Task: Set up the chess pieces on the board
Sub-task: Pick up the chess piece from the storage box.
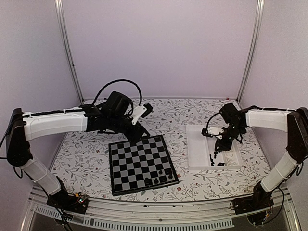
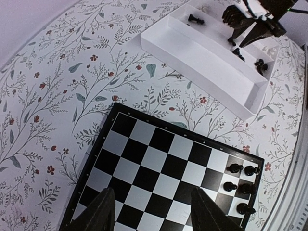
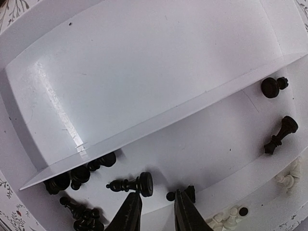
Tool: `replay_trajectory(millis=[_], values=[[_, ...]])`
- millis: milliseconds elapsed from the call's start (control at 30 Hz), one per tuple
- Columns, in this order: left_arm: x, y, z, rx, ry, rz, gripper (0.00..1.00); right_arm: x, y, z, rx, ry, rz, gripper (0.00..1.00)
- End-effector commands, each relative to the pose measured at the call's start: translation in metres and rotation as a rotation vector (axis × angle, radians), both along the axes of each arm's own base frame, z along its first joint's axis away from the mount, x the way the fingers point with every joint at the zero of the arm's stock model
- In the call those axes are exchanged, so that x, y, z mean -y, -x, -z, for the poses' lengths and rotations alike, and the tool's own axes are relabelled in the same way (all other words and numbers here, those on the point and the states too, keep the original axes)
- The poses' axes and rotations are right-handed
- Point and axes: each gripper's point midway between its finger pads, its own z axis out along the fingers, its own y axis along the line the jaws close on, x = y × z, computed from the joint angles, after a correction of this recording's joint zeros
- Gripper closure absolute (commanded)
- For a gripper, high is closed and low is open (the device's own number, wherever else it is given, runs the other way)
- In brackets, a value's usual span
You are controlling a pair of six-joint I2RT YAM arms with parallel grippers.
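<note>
The board (image 1: 139, 163) lies flat in the middle, with several black chess pieces (image 1: 160, 177) standing at its near right corner. My left gripper (image 1: 139, 135) hovers over the board's far edge. In the left wrist view it (image 2: 155, 211) stands open above bare squares, and the placed pieces (image 2: 239, 186) sit off to the right. My right gripper (image 3: 158, 211) is down in the white tray (image 3: 144, 77), open a narrow way with nothing between its fingers. A fallen black piece (image 3: 130, 184) lies by its left fingertip and a small one (image 3: 188, 193) by its right.
The tray (image 1: 196, 149) stands right of the board. Its narrow compartment holds more loose black pieces (image 3: 79, 175), two further off (image 3: 278, 136), and pale cream pieces (image 3: 288, 179) sit in the outer strip. Flowered cloth (image 2: 57, 96) covers the table.
</note>
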Motion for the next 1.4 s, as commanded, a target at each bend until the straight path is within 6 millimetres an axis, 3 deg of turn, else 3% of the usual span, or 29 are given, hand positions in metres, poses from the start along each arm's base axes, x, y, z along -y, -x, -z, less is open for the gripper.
replay_trajectory(millis=[0, 333, 733, 900, 1167, 1367], values=[[0.013, 0.002, -0.005, 0.016, 0.012, 0.016, 0.44, -0.002, -0.010, 0.009, -0.003, -0.013, -0.011, 0.73], [0.019, 0.007, 0.003, -0.009, 0.007, 0.018, 0.44, -0.003, 0.000, 0.021, -0.162, -0.125, 0.030, 0.74], [0.049, 0.016, 0.006, -0.025, 0.037, 0.076, 0.44, -0.007, 0.010, 0.025, -0.305, -0.245, 0.080, 0.89], [0.072, 0.022, 0.001, -0.021, 0.072, 0.111, 0.44, -0.003, 0.009, 0.012, -0.324, -0.315, 0.119, 0.93], [0.127, 0.014, -0.025, 0.089, 0.197, 0.064, 0.43, 0.012, 0.001, -0.015, -0.314, -0.426, 0.206, 0.94], [0.173, 0.014, -0.047, 0.248, 0.341, 0.059, 0.43, -0.006, -0.003, -0.056, -0.337, -0.626, 0.203, 0.94]])
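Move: The black chess piece to be picked lies on its side in the storage box, about 2 cm back and 1 cm left of the right hand, some 3 cm below it. At that height, a small pawn lies about 1 cm ahead and 2 cm right of the hand, two black pieces by the divider 4 cm back and 4 cm left, and a black cluster 7 cm straight back. From the left hand the piece is roughly 34 cm right, 2 cm back and 15 cm lower. The right fingers close on the lying black piece near its base, pinching it after sinking about 2.5 cm, then rise some 4 cm with it. Throughout, the wrist tilts roughly 35 degrees, swinging the fingertips to the left and back. Meanwhile the left hand, empty and with its opening unchanged, dips slightly, then sweeps about 13 cm right from the board towards the box. ##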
